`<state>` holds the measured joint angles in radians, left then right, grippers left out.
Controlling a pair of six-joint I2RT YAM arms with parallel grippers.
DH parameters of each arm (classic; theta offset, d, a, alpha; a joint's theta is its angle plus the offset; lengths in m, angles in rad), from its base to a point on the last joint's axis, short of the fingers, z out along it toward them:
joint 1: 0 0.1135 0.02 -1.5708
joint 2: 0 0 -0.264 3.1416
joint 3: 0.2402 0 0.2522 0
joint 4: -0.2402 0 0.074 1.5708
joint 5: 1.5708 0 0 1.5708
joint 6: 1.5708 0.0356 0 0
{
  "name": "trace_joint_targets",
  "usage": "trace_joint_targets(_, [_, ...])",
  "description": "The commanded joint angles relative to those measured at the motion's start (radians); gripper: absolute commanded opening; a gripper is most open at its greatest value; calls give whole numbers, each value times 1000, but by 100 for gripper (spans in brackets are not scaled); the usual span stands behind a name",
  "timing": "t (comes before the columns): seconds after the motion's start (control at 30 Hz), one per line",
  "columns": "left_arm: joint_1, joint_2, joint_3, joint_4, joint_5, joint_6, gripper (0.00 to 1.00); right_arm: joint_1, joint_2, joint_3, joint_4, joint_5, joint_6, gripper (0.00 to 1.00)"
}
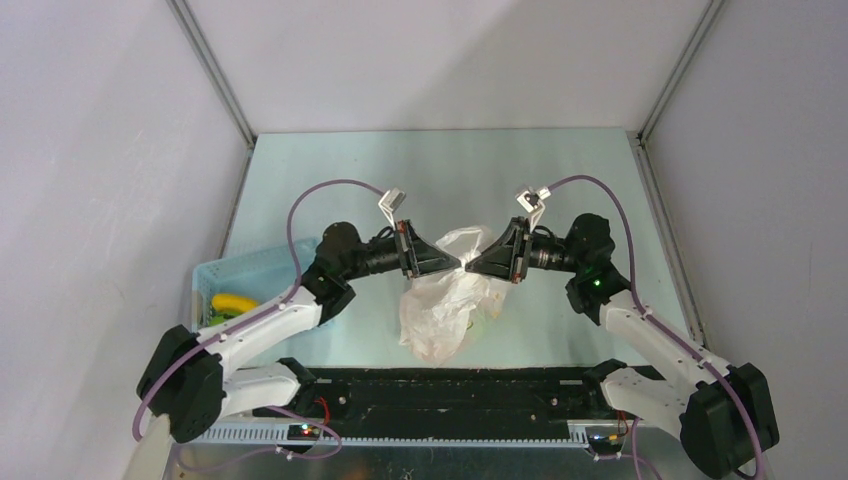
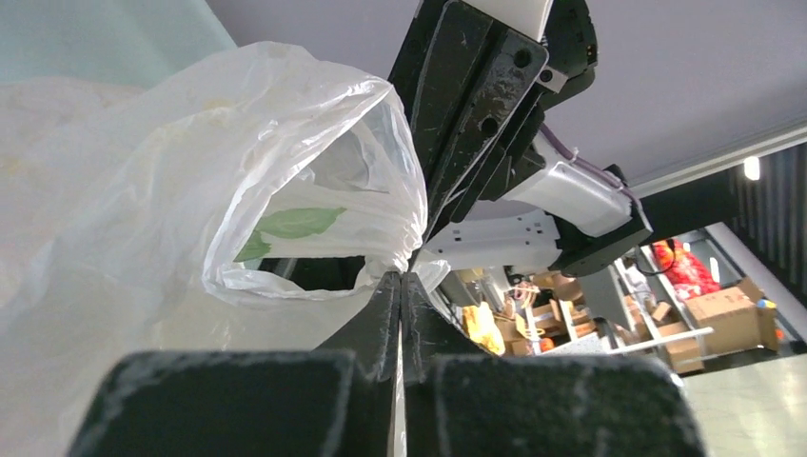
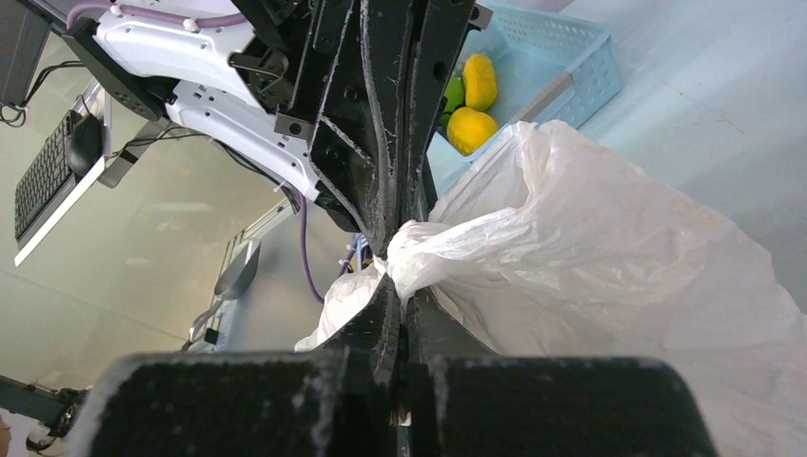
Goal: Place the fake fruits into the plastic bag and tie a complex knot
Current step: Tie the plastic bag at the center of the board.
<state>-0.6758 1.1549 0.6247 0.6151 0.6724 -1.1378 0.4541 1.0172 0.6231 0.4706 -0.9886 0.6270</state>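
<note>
The plastic bag lies on the table in the middle, with its neck pulled up between both grippers. My left gripper is shut on a bunched strip of the bag; in the left wrist view a loop of the bag hangs just beyond it. My right gripper faces it tip to tip and is shut on the bunched plastic, as the right wrist view shows. Yellow fruits and a green one lie in the blue basket. A finished knot cannot be made out.
The light blue slatted basket stands at the left beside the left arm, with a yellow fruit in it. Grey walls close in the table on three sides. A black rail runs along the near edge.
</note>
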Motion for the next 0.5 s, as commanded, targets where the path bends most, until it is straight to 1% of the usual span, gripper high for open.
trace_joint_targets(0.0, [0, -68, 62, -65, -60, 128, 0, -1, -26, 10, -31, 20, -23, 0])
trace_joint_targets(0.07, [0, -88, 74, -114, -86, 174, 0, -3, -36, 10, -43, 34, -22, 6])
trace_joint_targets(0.13, [1, -106, 82, -161, -110, 215, 0, -3, -48, 10, -57, 47, -17, 21])
trace_joint_targets(0.17, [1, -114, 83, -182, -123, 234, 0, -3, -52, 10, -69, 51, -16, 25])
trace_joint_targets(0.2, [1, -117, 85, -191, -128, 240, 0, -5, -62, 10, -76, 59, -15, 31])
trace_joint_targets(0.4, [7, -122, 86, -223, -131, 256, 0, -18, -136, 11, -142, 98, -18, 49])
trace_joint_targets(0.47, [8, -122, 91, -241, -129, 264, 0, -23, -161, 14, -169, 111, -23, 51])
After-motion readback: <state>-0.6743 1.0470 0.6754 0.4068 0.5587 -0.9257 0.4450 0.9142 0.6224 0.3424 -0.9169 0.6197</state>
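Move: The twisted neck of the plastic bag is already pinched between the two grippers' tips: about 1 cm to the right of the left hand point and level with it, and 1 cm to the left of the right one. From the left hand, a loose fold of the bag stands some 5 cm ahead, 2 cm right and 3 cm below. The filled bag body lies roughly 8 cm back, 2 cm left and 12 cm below. Keep the left gripper shut on the bag neck and ease it about 2 cm left, forward and up, rolling it some 10 degrees about its fingers and swinging the tips slightly forward. Meanwhile open the right gripper to about half to let go of the neck, drawing it back roughly 1 cm to the right and a little up. ##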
